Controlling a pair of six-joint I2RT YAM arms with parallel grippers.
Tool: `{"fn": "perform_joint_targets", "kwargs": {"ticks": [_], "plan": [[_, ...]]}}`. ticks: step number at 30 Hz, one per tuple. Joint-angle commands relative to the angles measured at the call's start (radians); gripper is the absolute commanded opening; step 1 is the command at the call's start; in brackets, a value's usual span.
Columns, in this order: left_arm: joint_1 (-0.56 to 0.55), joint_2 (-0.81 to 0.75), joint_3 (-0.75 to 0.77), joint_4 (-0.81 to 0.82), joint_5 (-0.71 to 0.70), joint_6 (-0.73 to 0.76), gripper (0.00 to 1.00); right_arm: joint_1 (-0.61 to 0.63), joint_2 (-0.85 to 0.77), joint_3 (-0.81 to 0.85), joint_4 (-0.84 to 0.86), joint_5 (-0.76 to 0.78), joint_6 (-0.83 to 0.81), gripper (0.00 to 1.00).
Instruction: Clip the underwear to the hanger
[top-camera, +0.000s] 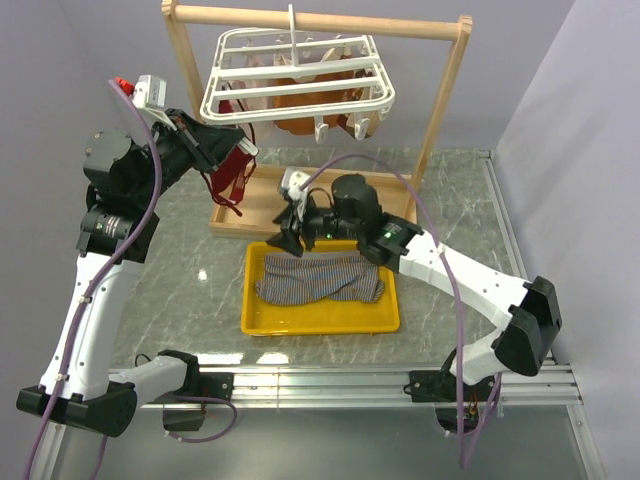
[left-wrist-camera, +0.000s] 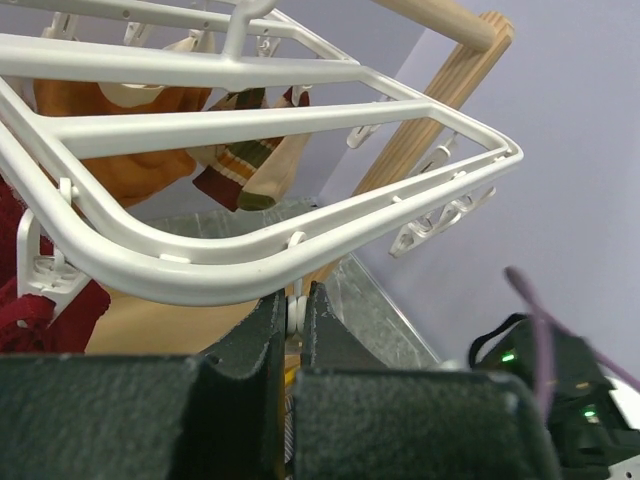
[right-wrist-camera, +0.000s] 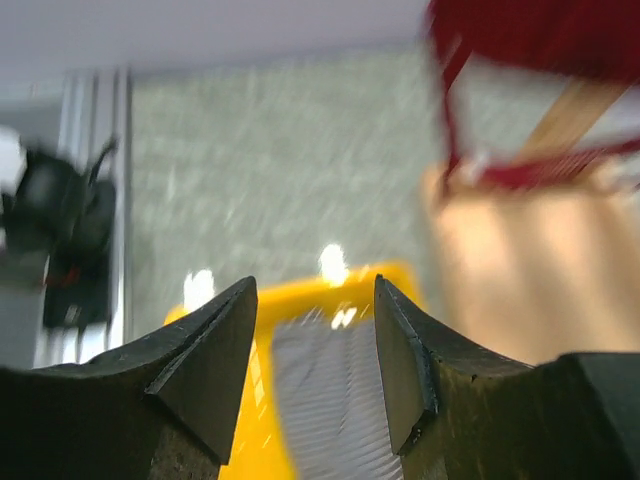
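Observation:
The grey striped underwear (top-camera: 320, 280) lies bunched in the yellow tray (top-camera: 320, 325). My right gripper (top-camera: 283, 241) hovers open high over its left end, nothing between the fingers. In the right wrist view the underwear (right-wrist-camera: 325, 400) shows blurred below the spread jaws of that gripper (right-wrist-camera: 312, 290). The white grid hanger (top-camera: 300, 75) hangs by its hook from the wooden stand's bar. My left gripper (top-camera: 243, 150) is at the hanger's near left corner. Seen from the left wrist, this gripper (left-wrist-camera: 292, 295) is shut on a small white clip (left-wrist-camera: 296, 318) just under the hanger's rim (left-wrist-camera: 250, 250).
The wooden frame stand (top-camera: 440, 100) rises behind the tray, its base board just beyond the tray's back edge. Dark red underwear (top-camera: 232, 180) dangles from the hanger's left side by my left gripper. Orange-brown garments (top-camera: 320, 100) hang under the hanger's middle. Walls close in left and right.

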Motion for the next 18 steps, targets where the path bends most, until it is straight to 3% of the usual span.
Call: {"fn": "perform_joint_targets", "kwargs": {"ticks": [1,5,9,18], "plan": [[0.005,0.002,-0.003,0.045,0.016,0.002,0.0,-0.004,0.017,-0.074,-0.033,-0.041,0.003,0.57],[0.005,0.003,0.0,0.045,0.027,-0.004,0.0,-0.011,0.118,-0.117,-0.013,0.022,-0.074,0.48],[0.005,0.003,-0.003,0.038,0.03,-0.001,0.0,-0.017,0.239,-0.052,-0.06,0.065,-0.135,0.4],[0.007,-0.006,-0.034,0.051,0.03,-0.002,0.0,-0.017,0.417,0.003,-0.033,0.211,-0.223,0.37]]}}
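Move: The striped underwear lies far below the right hand, its middle some 31 cm down, about 2 cm farther out and 8 cm to the right. Around it is the yellow tray, centred about 9 cm right of that hand and level with it fore-and-aft, 32 cm down. From the left hand, the underwear is about 48 cm down, 4 cm back and 14 cm right. The right hand sinks about 23 cm towards the underwear, fingers tipping some 30 degrees down and narrowing. ##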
